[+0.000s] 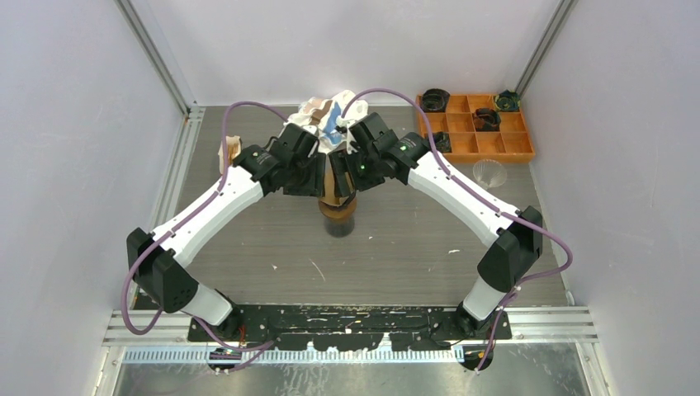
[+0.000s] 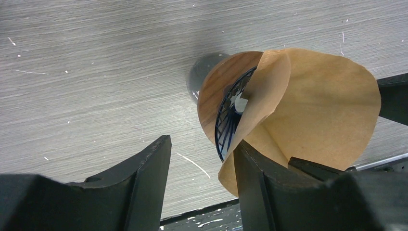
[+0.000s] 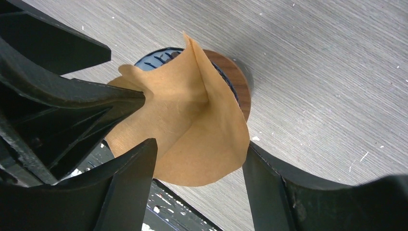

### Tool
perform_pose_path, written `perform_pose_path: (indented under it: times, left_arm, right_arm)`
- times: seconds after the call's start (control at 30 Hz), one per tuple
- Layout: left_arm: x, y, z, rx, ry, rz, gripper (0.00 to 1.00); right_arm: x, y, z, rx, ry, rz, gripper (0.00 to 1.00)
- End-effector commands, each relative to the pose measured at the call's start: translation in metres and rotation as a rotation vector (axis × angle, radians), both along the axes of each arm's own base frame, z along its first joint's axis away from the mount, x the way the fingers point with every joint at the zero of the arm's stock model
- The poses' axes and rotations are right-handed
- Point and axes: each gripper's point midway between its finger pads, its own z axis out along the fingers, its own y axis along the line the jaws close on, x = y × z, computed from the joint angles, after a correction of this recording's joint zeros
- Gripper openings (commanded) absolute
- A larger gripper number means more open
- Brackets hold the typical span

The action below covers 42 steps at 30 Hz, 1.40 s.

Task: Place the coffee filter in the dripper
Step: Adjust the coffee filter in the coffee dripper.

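The brown paper coffee filter (image 2: 317, 106) lies tilted and half folded against the dripper (image 2: 231, 108), which has a wooden rim and blue ribs and stands mid-table (image 1: 338, 210). My left gripper (image 2: 203, 142) is open; the filter's lower edge is just inside its right finger (image 2: 257, 183), between the jaws. My right gripper (image 3: 200, 144) is open, and the filter's (image 3: 192, 130) lower edge hangs between its spread fingers, not gripped. In the top view both grippers, left (image 1: 314, 177) and right (image 1: 353, 173), meet just above the dripper.
An orange compartment tray (image 1: 495, 147) with black parts stands at the back right, a clear plastic cup (image 1: 489, 172) in front of it. A heap of white and blue packaging (image 1: 326, 111) lies at the back centre. A small brown object (image 1: 231, 148) sits at the back left.
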Motion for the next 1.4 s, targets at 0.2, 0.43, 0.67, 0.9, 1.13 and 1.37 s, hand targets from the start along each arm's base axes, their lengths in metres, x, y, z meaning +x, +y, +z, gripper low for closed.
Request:
perform_pose_path:
  times: [0.2,0.43,0.67,0.9,1.13,1.37]
  left_arm:
    - [0.008,0.005,0.019,0.006,-0.053,0.016,0.53]
    - [0.013,0.009,0.020,0.025,-0.063,0.034,0.53]
    - [0.011,-0.004,0.034,-0.066,-0.077,0.003,0.68]
    - [0.011,-0.013,0.040,-0.132,-0.085,-0.025,0.77]
    - [0.027,-0.015,0.033,-0.140,-0.089,-0.005,0.80]
    - [0.043,-0.017,0.021,-0.129,-0.090,0.018,0.80]
  right_arm:
    - [0.002,-0.016,0.007,-0.079,-0.052,0.024,0.70]
    - [0.004,-0.018,0.005,-0.091,-0.064,0.032,0.70]
    - [0.004,-0.015,0.005,-0.079,-0.062,0.035,0.70]
    - [0.003,-0.013,0.005,-0.066,-0.057,0.034,0.70]
    - [0.002,-0.009,0.007,-0.045,-0.052,0.037,0.70]
    - [-0.001,-0.009,0.007,-0.033,-0.048,0.047,0.70]
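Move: The coffee filter stands in the dripper, its middle some 4 cm to the right of the left hand, level with it fore and aft and about 3 cm below. The same filter lies some 2 cm to the right hand's left and 3 cm below it. From the left hand, the dripper is about 4 cm right, 1 cm ahead and 6 cm down; the carafe under it is also 4 cm right and 1 cm ahead, roughly 14 cm down. The filter's left wall still stands between the left hand's fingers as that hand shifts slightly left, then right and up about 1 cm while opening from half to wide, and finally pushes forward some 2 cm, its left side tipping down slightly. The right hand, its fingers staying open at the filter's right rim, first eases right about 2 cm and down 1 cm, then holds. ##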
